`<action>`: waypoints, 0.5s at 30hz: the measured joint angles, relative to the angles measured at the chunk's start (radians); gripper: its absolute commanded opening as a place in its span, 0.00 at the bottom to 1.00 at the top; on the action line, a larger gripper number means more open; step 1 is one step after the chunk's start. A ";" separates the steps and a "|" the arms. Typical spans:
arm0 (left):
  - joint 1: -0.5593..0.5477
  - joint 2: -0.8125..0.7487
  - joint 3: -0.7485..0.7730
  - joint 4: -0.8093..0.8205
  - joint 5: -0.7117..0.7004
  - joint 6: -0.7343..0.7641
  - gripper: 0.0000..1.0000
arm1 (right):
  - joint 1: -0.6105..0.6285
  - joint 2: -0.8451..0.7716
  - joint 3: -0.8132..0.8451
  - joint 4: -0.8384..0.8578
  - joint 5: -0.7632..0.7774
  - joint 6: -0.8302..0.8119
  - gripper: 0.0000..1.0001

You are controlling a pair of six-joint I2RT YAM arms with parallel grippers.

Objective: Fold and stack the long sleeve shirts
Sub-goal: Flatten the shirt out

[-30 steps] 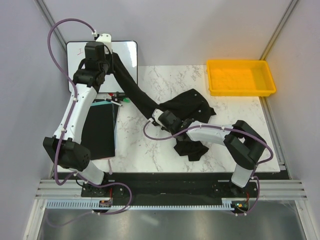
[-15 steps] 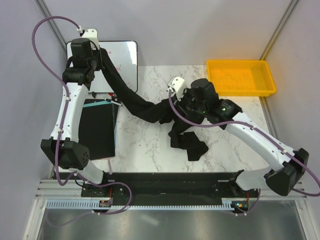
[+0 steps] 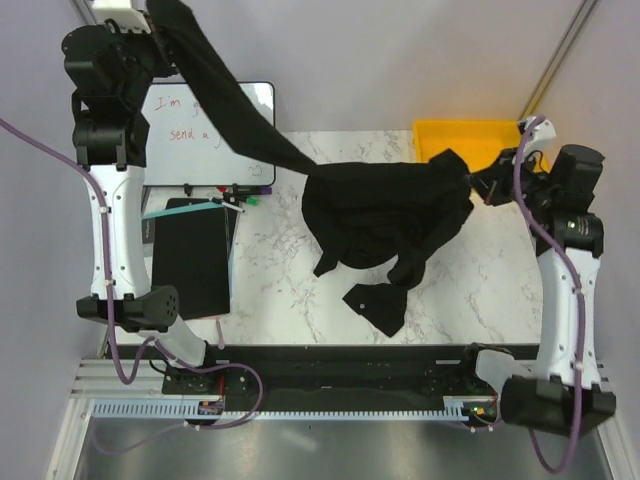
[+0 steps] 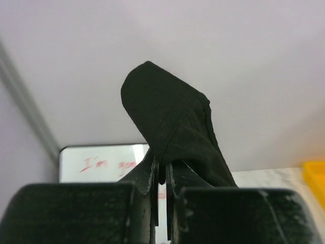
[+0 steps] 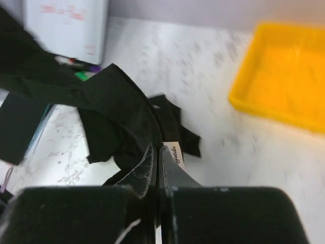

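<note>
One black long sleeve shirt (image 3: 385, 215) hangs stretched between both arms above the marble table (image 3: 280, 290). High at the far left, my left gripper (image 3: 155, 22) is shut on a sleeve end; in the left wrist view the black cloth (image 4: 170, 117) folds up out of the shut left gripper (image 4: 161, 165). At the right, my right gripper (image 3: 483, 186) is shut on the shirt's edge. In the right wrist view the right gripper (image 5: 158, 148) pinches black cloth beside a white label (image 5: 175, 153). The shirt's lower part (image 3: 378, 305) droops onto the table.
A yellow bin (image 3: 445, 135) stands at the back right, partly behind the shirt and right arm. A whiteboard (image 3: 185, 130) with red writing lies at the back left, markers (image 3: 242, 197) in front of it. A flat black board (image 3: 190, 262) with a pale edge lies at the left.
Both arms have risen and spread apart: the left up to the far left, the right out to the right. The shirt has been lifted and stretched between them.
</note>
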 measured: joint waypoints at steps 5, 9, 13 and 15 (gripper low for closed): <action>-0.191 -0.013 -0.020 0.050 0.177 -0.001 0.02 | -0.328 0.274 -0.061 -0.084 -0.154 -0.035 0.00; -0.395 -0.047 -0.182 0.050 0.266 0.021 0.02 | -0.386 0.399 -0.158 -0.196 -0.172 -0.148 0.00; -0.618 -0.053 -0.340 0.026 0.307 0.045 0.02 | -0.417 0.406 -0.193 -0.272 -0.169 -0.273 0.04; -0.726 -0.053 -0.406 0.009 0.322 0.052 0.02 | -0.453 0.423 -0.193 -0.283 -0.164 -0.341 0.41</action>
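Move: Both hands already hold the shirt up. Its middle hangs some 48 cm to the left hand's right, 12 cm back and 46 cm lower; the green markers lie about 11 cm ahead of that hand, 4 cm right. From the right hand, the shirt's middle is roughly 20 cm left, 3 cm ahead and 27 cm below, its loose sleeve end 17 cm left and 11 cm back on the table, the yellow bin 38 cm ahead and 15 cm right. Keeping its pinch on the raised end, the left hand swings fast to the right, about 35 cm, over the shirt's left part, sinking and drawing back some 15 cm each while turning clockwise about 60 degrees. The right hand, still gripping its edge, drops about 22 cm towards the table and shifts right, tipping its fingers steeply down, its grip just beginning to ease. ##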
